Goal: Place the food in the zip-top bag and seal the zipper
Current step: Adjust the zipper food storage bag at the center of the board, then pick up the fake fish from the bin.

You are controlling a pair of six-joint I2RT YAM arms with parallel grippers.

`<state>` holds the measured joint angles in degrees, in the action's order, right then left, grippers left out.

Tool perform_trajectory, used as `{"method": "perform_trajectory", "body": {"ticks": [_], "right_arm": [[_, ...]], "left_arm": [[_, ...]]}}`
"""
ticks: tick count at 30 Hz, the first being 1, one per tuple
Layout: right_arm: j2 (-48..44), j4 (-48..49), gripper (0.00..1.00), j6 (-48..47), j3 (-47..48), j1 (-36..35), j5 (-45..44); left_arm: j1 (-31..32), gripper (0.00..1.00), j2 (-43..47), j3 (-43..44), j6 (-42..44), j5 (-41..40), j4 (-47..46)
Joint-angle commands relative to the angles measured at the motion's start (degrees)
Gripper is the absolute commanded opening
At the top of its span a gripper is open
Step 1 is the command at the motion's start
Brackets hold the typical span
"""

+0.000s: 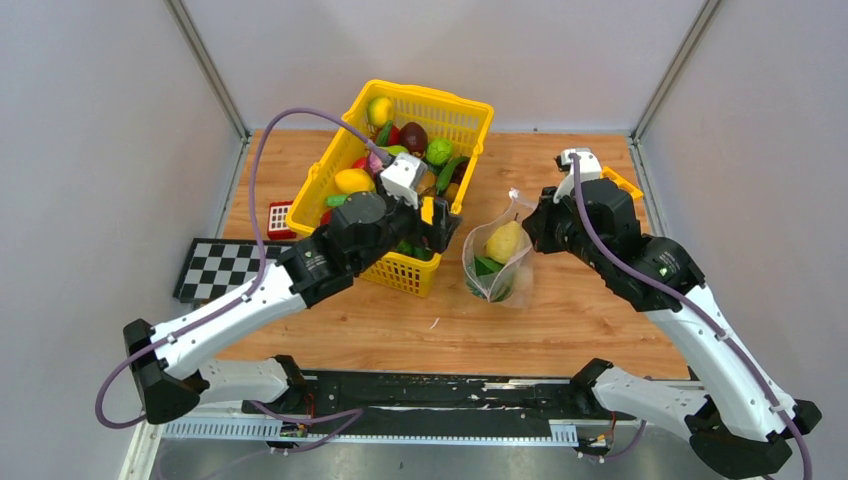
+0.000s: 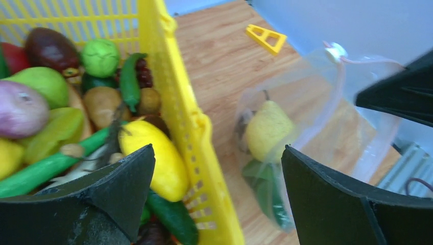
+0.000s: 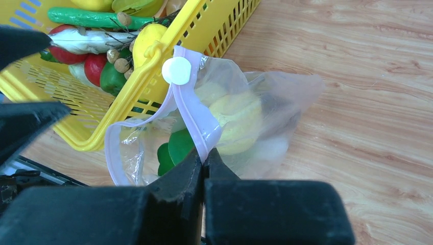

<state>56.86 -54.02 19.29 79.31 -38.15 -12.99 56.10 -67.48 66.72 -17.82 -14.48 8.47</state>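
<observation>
The zip-top bag [image 1: 497, 262] stands on the wooden table just right of the yellow basket [image 1: 470, 115]. A yellow pear [image 1: 505, 240] and a green piece [image 1: 487, 268] lie inside it. My right gripper [image 3: 204, 153] is shut on the zipper [image 3: 196, 115], the pale pink strip, below its white slider [image 3: 176, 70], and holds the mouth up. My left gripper [image 2: 218, 148] is open and empty. It hangs over the basket's near right wall [image 2: 168, 76], with the bag [image 2: 327, 102] to its right. More food [image 1: 400, 150] fills the basket, including a yellow squash [image 2: 153, 153].
A small red and white block [image 1: 281, 215] and a checkerboard [image 1: 222, 265] lie left of the basket. A yellow triangular piece [image 1: 622, 182] sits at the back right behind my right arm. White walls close in the table on three sides.
</observation>
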Motion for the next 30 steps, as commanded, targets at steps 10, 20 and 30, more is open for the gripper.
{"method": "perform_trajectory", "body": {"ticks": [10, 20, 30], "right_arm": [[-2.98, 6.97, 0.0, 2.35, -3.63, 0.25, 1.44], [-3.86, 7.94, 0.0, 2.41, -4.53, 0.24, 1.35], [-3.8, 8.47, 0.0, 2.68, -5.02, 0.25, 1.9]], "left_arm": [[-17.39, 1.0, 2.75, -0.11, 2.3, 0.34, 8.97], [-26.18, 1.0, 1.72, -10.5, -16.97, -2.28, 5.16], [-29.27, 1.0, 2.22, -17.89, -23.88, 0.22, -2.39]]}}
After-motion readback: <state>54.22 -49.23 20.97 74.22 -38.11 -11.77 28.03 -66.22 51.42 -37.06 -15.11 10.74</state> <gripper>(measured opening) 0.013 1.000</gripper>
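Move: The fish in the yellow basket lies about 12 cm ahead of my empty left hand, 12 cm to its left and some 19 cm below. The green pepper sits about 6 cm nearer me than the fish and 3 cm right of it; the yellow squash is 9 cm to the fish's right and 2 cm nearer. The bag is about 3 cm ahead of my left hand, 11 cm right and 14 cm down. From my right hand the fish lies 13 cm ahead, 27 cm left, 18 cm down. Fingers still wide open, I swing my left hand away from the bag, about 16 cm left and some 9 cm forward. I sink it roughly 12 cm, mostly in the second half, towards the fish, turning counter-clockwise some 35 degrees and tipping the fingers down. My right hand stays nearly in place, keeping its pinch on the bag's rim. ##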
